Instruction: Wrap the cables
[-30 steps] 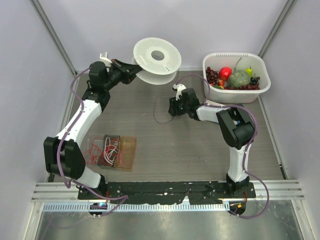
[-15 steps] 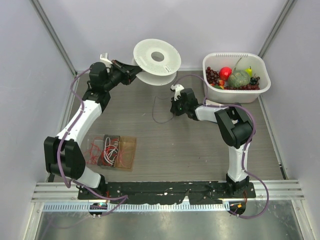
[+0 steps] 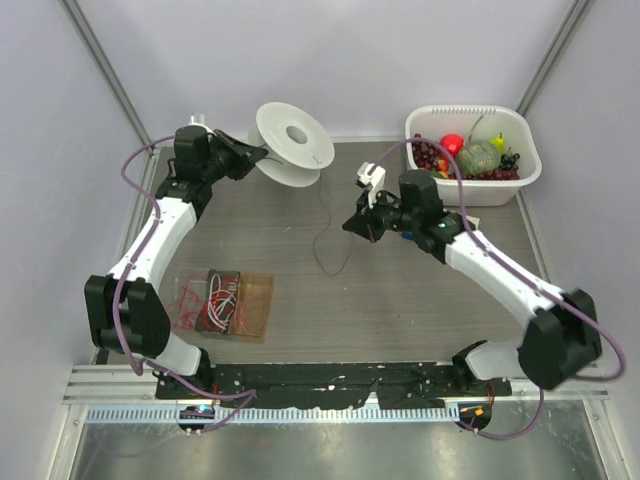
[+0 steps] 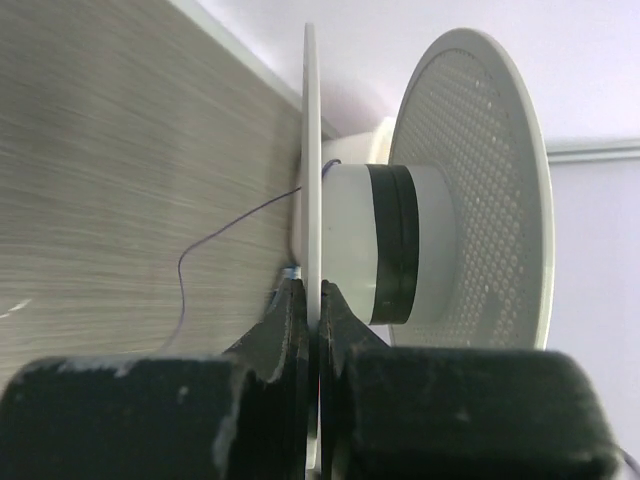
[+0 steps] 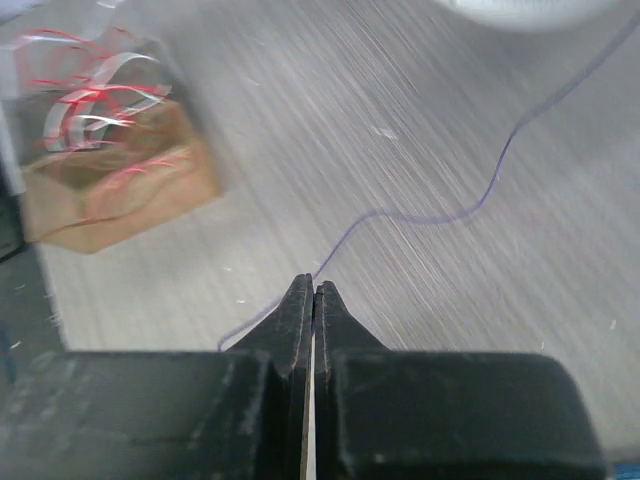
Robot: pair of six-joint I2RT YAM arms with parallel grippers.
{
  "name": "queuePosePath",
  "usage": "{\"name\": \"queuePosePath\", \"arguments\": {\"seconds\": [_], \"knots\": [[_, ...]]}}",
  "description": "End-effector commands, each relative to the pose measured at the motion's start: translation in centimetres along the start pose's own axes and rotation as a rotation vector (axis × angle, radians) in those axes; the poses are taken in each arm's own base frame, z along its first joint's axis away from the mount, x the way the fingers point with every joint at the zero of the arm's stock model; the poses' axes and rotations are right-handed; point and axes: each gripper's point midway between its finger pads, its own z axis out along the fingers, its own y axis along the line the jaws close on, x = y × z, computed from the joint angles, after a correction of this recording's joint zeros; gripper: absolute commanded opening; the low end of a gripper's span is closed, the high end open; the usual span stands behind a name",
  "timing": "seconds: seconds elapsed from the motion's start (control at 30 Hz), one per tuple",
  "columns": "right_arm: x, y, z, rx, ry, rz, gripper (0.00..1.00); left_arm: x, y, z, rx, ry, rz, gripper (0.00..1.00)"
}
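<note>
The round white perforated spool (image 3: 292, 140) is held on edge at the back of the table. My left gripper (image 3: 252, 156) is shut on the rim of its near flange (image 4: 311, 200); the hub (image 4: 385, 245) carries a dark band of wound wire. The thin dark cable (image 3: 322, 235) hangs from the spool, loops down over the table and rises to my right gripper (image 3: 352, 226). In the right wrist view the right gripper (image 5: 314, 288) is shut, with the cable (image 5: 440, 215) running in at its tips. The cable also shows in the left wrist view (image 4: 225, 225).
A white basin (image 3: 528, 175) holding toy fruit stands at the back right. A clear plastic box (image 3: 226, 302) with red and white wires lies at the front left; it also shows in the right wrist view (image 5: 110, 170). Grey walls stand close on both sides.
The left gripper has turned the spool and shifted it left. The right arm has swung out to the right and stretched, and the cable loop now reaches lower on the table.
</note>
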Motion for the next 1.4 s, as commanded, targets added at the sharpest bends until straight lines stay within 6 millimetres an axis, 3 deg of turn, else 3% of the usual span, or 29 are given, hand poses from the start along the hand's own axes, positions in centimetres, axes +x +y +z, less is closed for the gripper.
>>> {"name": "queuePosePath", "arguments": {"seconds": [0.0,0.1,0.13,0.33,0.63,0.8,1.07,1.2,1.37], "knots": [[-6.7,8.2,-5.7,-0.216,-0.130,-0.224,0.01,-1.9,-1.6,-1.2,-0.054,-0.072,0.239,0.00],[-11.0,11.5,-8.9,-0.242,-0.226,-0.315,0.01,-1.2,-0.6,-0.9,-0.114,-0.050,0.331,0.00],[-13.2,12.1,-10.2,-0.235,-0.276,-0.349,0.01,-0.8,-0.3,-0.6,-0.118,-0.034,0.362,0.00],[-21.3,15.5,-14.1,-0.248,-0.451,-0.446,0.01,3.8,0.2,0.2,-0.140,0.059,0.631,0.00],[-30.7,15.7,-18.8,-0.120,-0.713,-0.477,0.01,6.2,1.8,0.3,-0.151,0.127,0.793,0.00],[-34.8,14.7,-20.7,-0.015,-0.847,-0.489,0.01,9.9,3.3,-0.3,-0.069,0.259,0.908,0.00],[-39.2,13.9,-21.6,0.031,-1.000,-0.418,0.01,15.3,3.2,-2.0,0.015,0.380,0.947,0.00],[-39.7,14.8,-21.4,-0.027,-1.018,-0.402,0.01,15.3,3.1,-1.8,-0.029,0.376,0.871,0.00],[-37.8,15.6,-20.1,-0.105,-0.962,-0.394,0.01,12.4,1.3,-0.9,-0.079,0.282,0.681,0.00]]}}
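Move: The white spool, held by the near edge of its lower flange, has its middle about 5 cm ahead of the left hand, 4 cm to its right and 2 cm above. From the right hand, which already pinches the purple cable, that middle lies some 16 cm ahead, 10 cm left and 13 cm higher. Also from the right hand, the blue-and-white box is about 11 cm ahead, 20 cm right and 16 cm lower; the cable packets are 8 cm back, 25 cm left and 17 cm lower. The purple cable, kept pinched in the right fingertips, is drawn up about 43 cm, the right hand first swinging back some 11 cm, then easing forward about 5 as its fingers tip upward. Meanwhile the left hand keeps its grip on the spool's flange, bringing it down, back and to the right while rolling its left side up and turning clockwise. ##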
